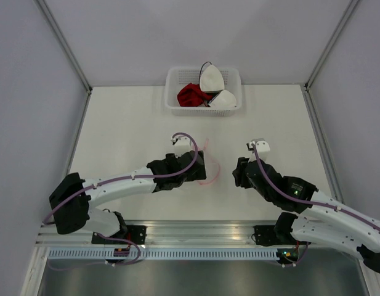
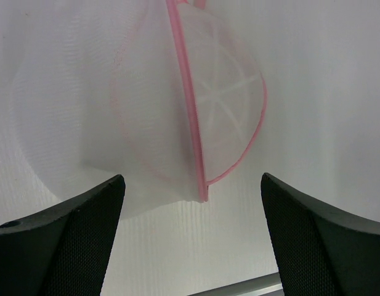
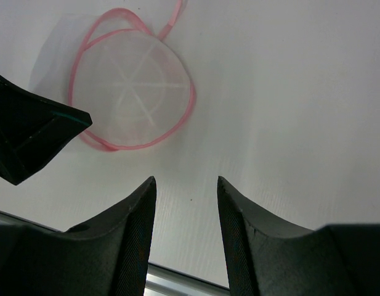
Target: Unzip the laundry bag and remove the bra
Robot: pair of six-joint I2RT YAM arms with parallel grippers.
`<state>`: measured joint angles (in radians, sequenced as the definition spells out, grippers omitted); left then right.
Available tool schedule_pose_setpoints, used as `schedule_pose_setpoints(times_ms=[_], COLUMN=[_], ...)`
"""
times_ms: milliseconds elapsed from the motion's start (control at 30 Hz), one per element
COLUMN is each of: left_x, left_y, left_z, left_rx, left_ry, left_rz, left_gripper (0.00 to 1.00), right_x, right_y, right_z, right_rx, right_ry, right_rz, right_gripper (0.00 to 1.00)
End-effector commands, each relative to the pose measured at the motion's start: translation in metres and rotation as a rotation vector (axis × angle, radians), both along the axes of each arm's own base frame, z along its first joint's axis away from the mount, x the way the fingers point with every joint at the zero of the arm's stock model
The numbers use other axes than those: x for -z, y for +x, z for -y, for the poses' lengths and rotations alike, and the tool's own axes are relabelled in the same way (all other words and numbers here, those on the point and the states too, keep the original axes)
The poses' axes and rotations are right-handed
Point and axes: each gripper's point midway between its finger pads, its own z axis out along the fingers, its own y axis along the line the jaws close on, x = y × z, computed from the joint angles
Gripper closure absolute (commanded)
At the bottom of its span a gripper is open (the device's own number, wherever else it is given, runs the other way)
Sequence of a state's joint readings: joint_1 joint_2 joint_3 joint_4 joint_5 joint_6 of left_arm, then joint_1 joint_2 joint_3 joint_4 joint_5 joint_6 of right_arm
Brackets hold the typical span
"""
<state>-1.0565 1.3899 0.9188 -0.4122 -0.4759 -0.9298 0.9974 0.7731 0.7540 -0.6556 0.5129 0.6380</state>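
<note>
The laundry bag (image 1: 209, 161) is a small dome of translucent white mesh with pink trim, lying on the table between the two arms. Through the mesh (image 2: 177, 111) I see only white ribs and nothing dark inside. My left gripper (image 1: 203, 166) stands wide open at the bag's left side, and the bag's near tip sits level with its fingertips (image 2: 191, 177), touching neither. My right gripper (image 1: 235, 172) is open with bare table between its fingers (image 3: 186, 179), a short way from the bag (image 3: 134, 92). I cannot pick out the bra with certainty.
A white plastic basket (image 1: 203, 113) stands at the back of the table, holding a red garment (image 1: 190, 95) and two white domed pieces (image 1: 211, 80). One left finger (image 3: 29, 129) shows in the right wrist view. Grey walls enclose the table.
</note>
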Motion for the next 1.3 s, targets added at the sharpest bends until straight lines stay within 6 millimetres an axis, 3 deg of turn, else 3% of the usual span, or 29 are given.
schedule_pose_setpoints(times_ms=[0, 133, 433, 633, 733, 833, 933, 1067, 1233, 1267], left_x=[-0.017, 0.001, 0.049, 0.066, 0.071, 0.077, 0.084, 0.091, 0.080, 0.074], left_y=[0.010, 0.013, 0.018, 0.014, 0.014, 0.014, 0.015, 0.018, 0.038, 0.049], left_z=[-0.001, 0.007, 0.000, 0.003, 0.008, 0.011, 0.014, 0.012, -0.002, -0.010], left_rx=[-0.055, -0.043, -0.086, -0.074, -0.052, -0.039, -0.029, -0.037, -0.058, -0.086], left_ry=[0.030, 0.083, 0.198, 0.189, 0.143, 0.103, 0.084, 0.056, 0.030, 0.024], left_rz=[0.056, 0.033, -0.018, -0.040, -0.027, -0.017, -0.020, -0.023, -0.005, 0.007], left_gripper=[0.06, 0.04, 0.03, 0.09, 0.19, 0.36, 0.57, 0.98, 0.98, 0.98], right_x=[0.010, 0.010, 0.013, 0.015, 0.015, 0.015, 0.016, 0.015, 0.014, 0.015], right_y=[-0.002, -0.001, -0.003, -0.005, -0.005, -0.006, -0.008, -0.009, -0.011, -0.011], right_z=[0.003, 0.001, 0.001, 0.001, 0.002, 0.001, 0.001, 0.001, 0.001, 0.001], right_rx=[0.008, 0.004, 0.002, 0.000, 0.002, -0.001, -0.005, -0.009, -0.011, -0.012], right_ry=[-0.017, -0.016, -0.013, -0.003, 0.002, 0.010, 0.017, 0.029, 0.041, 0.039], right_rz=[-0.018, -0.017, -0.029, -0.035, -0.034, -0.036, -0.040, -0.039, -0.042, -0.042], right_gripper=[0.50, 0.50, 0.50, 0.50, 0.51, 0.51, 0.52, 0.52, 0.53, 0.53])
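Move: The laundry bag's pink zip edge has its near end about 9 cm below the left hand, some 1 cm ahead and neither left nor right of it. The bag's round, pink-rimmed panel centres roughly 5 cm ahead and 3 cm to the right; the white mesh body lies around 5 cm ahead and 5 cm left, the pink tab about 13 cm ahead and 1 cm right. From the right hand, that zip-edge end is about 4 cm ahead, 13 cm left and 16 cm below. Sinking almost straight down about 9 cm onto the bag, the left hand comes in with wide-open fingers, rolling its left side up some 10 degrees and easing most of it back. Low down the fingers shut on the pink zip edge near its near end; then, with it pinched, the hand starts forward, about 2.5 cm. ##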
